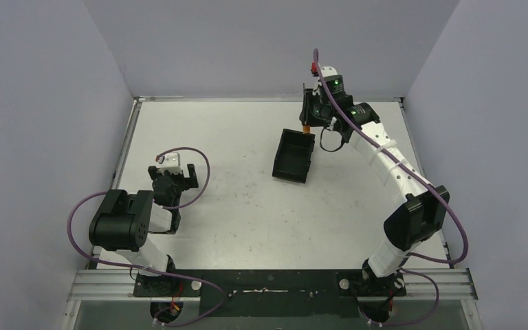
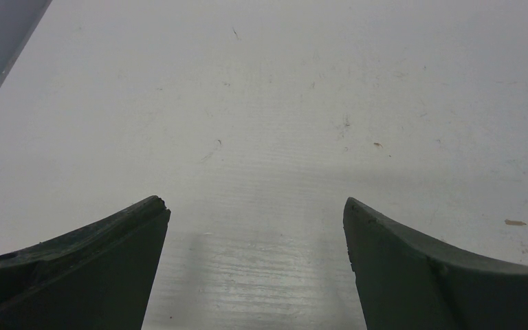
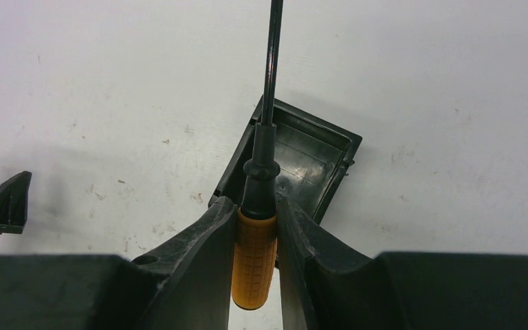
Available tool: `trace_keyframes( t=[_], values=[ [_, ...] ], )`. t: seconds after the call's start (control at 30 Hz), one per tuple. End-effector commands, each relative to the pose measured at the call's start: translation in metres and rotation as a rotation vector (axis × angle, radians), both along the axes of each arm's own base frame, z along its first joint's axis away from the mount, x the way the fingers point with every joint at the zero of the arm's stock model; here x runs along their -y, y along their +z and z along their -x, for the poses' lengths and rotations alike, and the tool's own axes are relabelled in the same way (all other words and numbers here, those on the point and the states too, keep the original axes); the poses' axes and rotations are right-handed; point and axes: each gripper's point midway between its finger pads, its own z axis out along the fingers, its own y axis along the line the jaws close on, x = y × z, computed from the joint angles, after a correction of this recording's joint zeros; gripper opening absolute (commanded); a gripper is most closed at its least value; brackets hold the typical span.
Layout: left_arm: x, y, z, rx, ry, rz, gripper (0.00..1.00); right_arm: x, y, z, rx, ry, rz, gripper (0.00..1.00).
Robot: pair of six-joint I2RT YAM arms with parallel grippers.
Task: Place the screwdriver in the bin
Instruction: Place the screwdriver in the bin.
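Observation:
My right gripper (image 3: 256, 206) is shut on the screwdriver (image 3: 254, 258), clamping its orange handle between both fingers. The thin dark shaft (image 3: 271, 62) runs straight out past the fingertips. Below it lies the black open-top bin (image 3: 301, 160), its inside bare. From above, the right gripper (image 1: 308, 126) hangs over the bin's far end, with a bit of orange handle (image 1: 306, 129) showing above the bin (image 1: 293, 155). My left gripper (image 1: 173, 173) rests at the left side of the table, far from the bin, and its fingers (image 2: 103, 254) stand wide apart over bare tabletop.
Grey walls close in the white table (image 1: 247, 206) on the left, back and right. A dark rail (image 1: 268, 282) carrying the arm bases runs along the near edge. The left arm's fingertip (image 3: 3, 206) shows at the left edge of the right wrist view.

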Motion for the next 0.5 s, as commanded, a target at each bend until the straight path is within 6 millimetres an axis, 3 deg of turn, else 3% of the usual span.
trace_keyframes(
  t=[0.0,0.23,0.47],
  values=[
    [0.0,0.016,-0.006,0.056,0.005,0.0,0.97,-0.015,0.003,-0.014,0.049,0.035,0.03,0.06],
    [0.0,0.016,-0.005,0.055,0.005,0.0,0.97,-0.031,-0.043,-0.019,0.01,0.128,0.135,0.08],
    [0.0,0.016,-0.006,0.056,0.005,0.0,0.97,-0.029,-0.092,-0.023,-0.05,0.162,0.224,0.09]
  ],
)
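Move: The right hand already holds the screwdriver by its orange handle, shaft pointing outward, high over the table. The black bin's middle is about 4 cm ahead of this hand, 3 cm to its left and roughly 25 cm below. From the idle left hand the bin lies some 41 cm to the right, about 8 cm ahead and 3 cm lower. Bare table surrounds the bin. The right hand comes down about 8 cm towards the bin, drifting some 3 cm left as it sinks and keeping the screwdriver's handle pinched between its barely open fingers. On the way the wrist turns about 10 degrees counter-clockwise and its left side dips by a similar amount, the screwdriver still clear above the bin. ##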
